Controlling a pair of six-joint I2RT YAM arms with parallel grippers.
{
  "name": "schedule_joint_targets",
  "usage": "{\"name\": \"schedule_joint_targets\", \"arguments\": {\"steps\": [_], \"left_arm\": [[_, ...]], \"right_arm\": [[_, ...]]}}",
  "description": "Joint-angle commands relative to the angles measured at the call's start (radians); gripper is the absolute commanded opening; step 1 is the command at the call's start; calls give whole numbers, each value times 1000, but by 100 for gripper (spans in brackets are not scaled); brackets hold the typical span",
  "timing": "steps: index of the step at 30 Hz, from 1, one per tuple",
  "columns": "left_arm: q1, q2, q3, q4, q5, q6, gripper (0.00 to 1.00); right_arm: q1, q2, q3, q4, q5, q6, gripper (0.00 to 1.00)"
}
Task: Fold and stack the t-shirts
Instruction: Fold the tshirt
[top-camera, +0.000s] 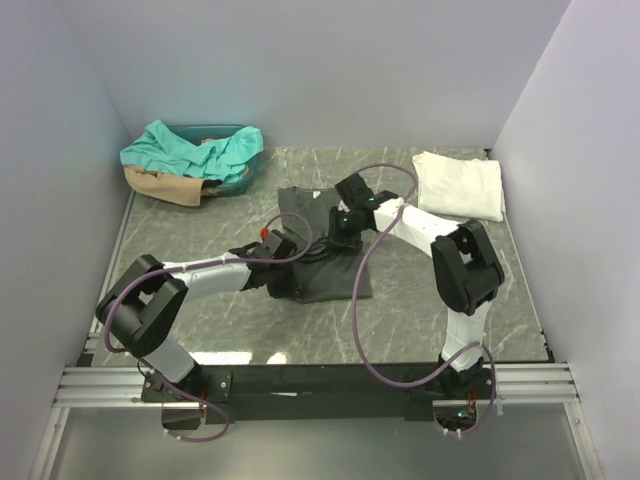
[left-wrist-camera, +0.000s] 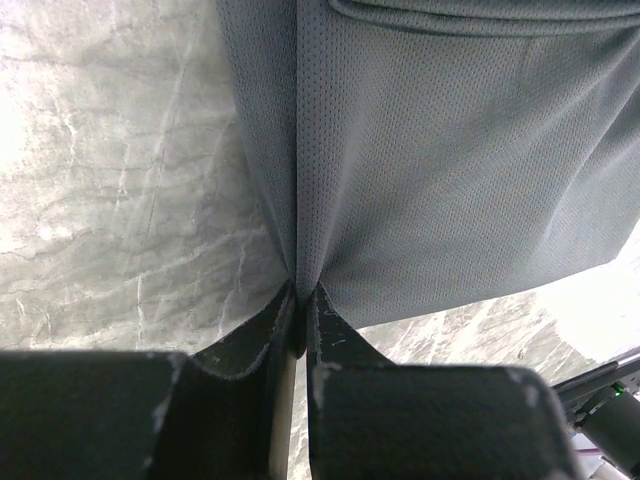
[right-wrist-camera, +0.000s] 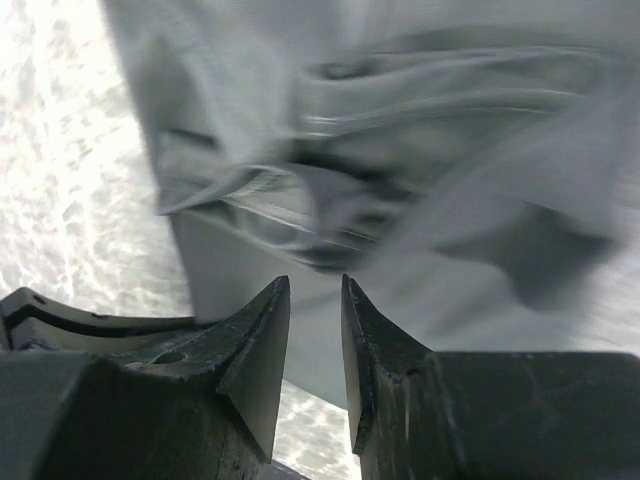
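Observation:
A dark charcoal grey t-shirt (top-camera: 322, 278) lies partly gathered in the middle of the marble table. My left gripper (top-camera: 283, 243) is at its left edge, and in the left wrist view the fingertips (left-wrist-camera: 303, 292) are shut on a pinched fold of the grey mesh cloth (left-wrist-camera: 450, 170), which hangs taut from them. My right gripper (top-camera: 340, 236) hovers over the shirt's upper middle. In the right wrist view its jaws (right-wrist-camera: 315, 285) stand apart with nothing between them, above rumpled grey cloth (right-wrist-camera: 450, 200). A white t-shirt (top-camera: 460, 185) lies folded at the back right.
A teal basket (top-camera: 243, 176) at the back left holds a teal t-shirt (top-camera: 195, 150) and a tan one (top-camera: 160, 186) spilling over its rim. Pale walls close in the table on three sides. Purple cables loop from both arms.

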Motion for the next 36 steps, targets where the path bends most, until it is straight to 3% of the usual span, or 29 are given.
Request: {"name": "schedule_joint_targets", "arguments": {"steps": [1, 18, 36], "left_arm": [[-5, 2, -37, -67, -45, -4, 12], [-5, 19, -34, -73, -39, 1, 11], [-5, 57, -26, -92, -7, 25, 11]], "right_arm": [[51, 51, 74, 39, -25, 22, 35], [120, 81, 40, 33, -5, 31, 35], [61, 206, 212, 30, 105, 34, 35]]}}
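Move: The rumpled sleeve fold on the grey t-shirt lies about 6 cm to the left of my right hand, 1 cm ahead and 4 cm below. From the same hand, the shirt's collar edge is roughly 12 cm ahead and 7 cm left, and its near right corner some 12 cm back and 6 cm right. My left hand already pinches the near left corner; from that hand the fold is about 11 cm ahead and 6 cm right. I sweep my right hand about 5 cm left over the shirt, sinking and drawing back a little, pause, then sink further and push some 3 cm forward against the edge of the rumpled sleeve fold, fingertips down and staying partly open. My left hand stays put and keeps its pinch on the near left corner. ##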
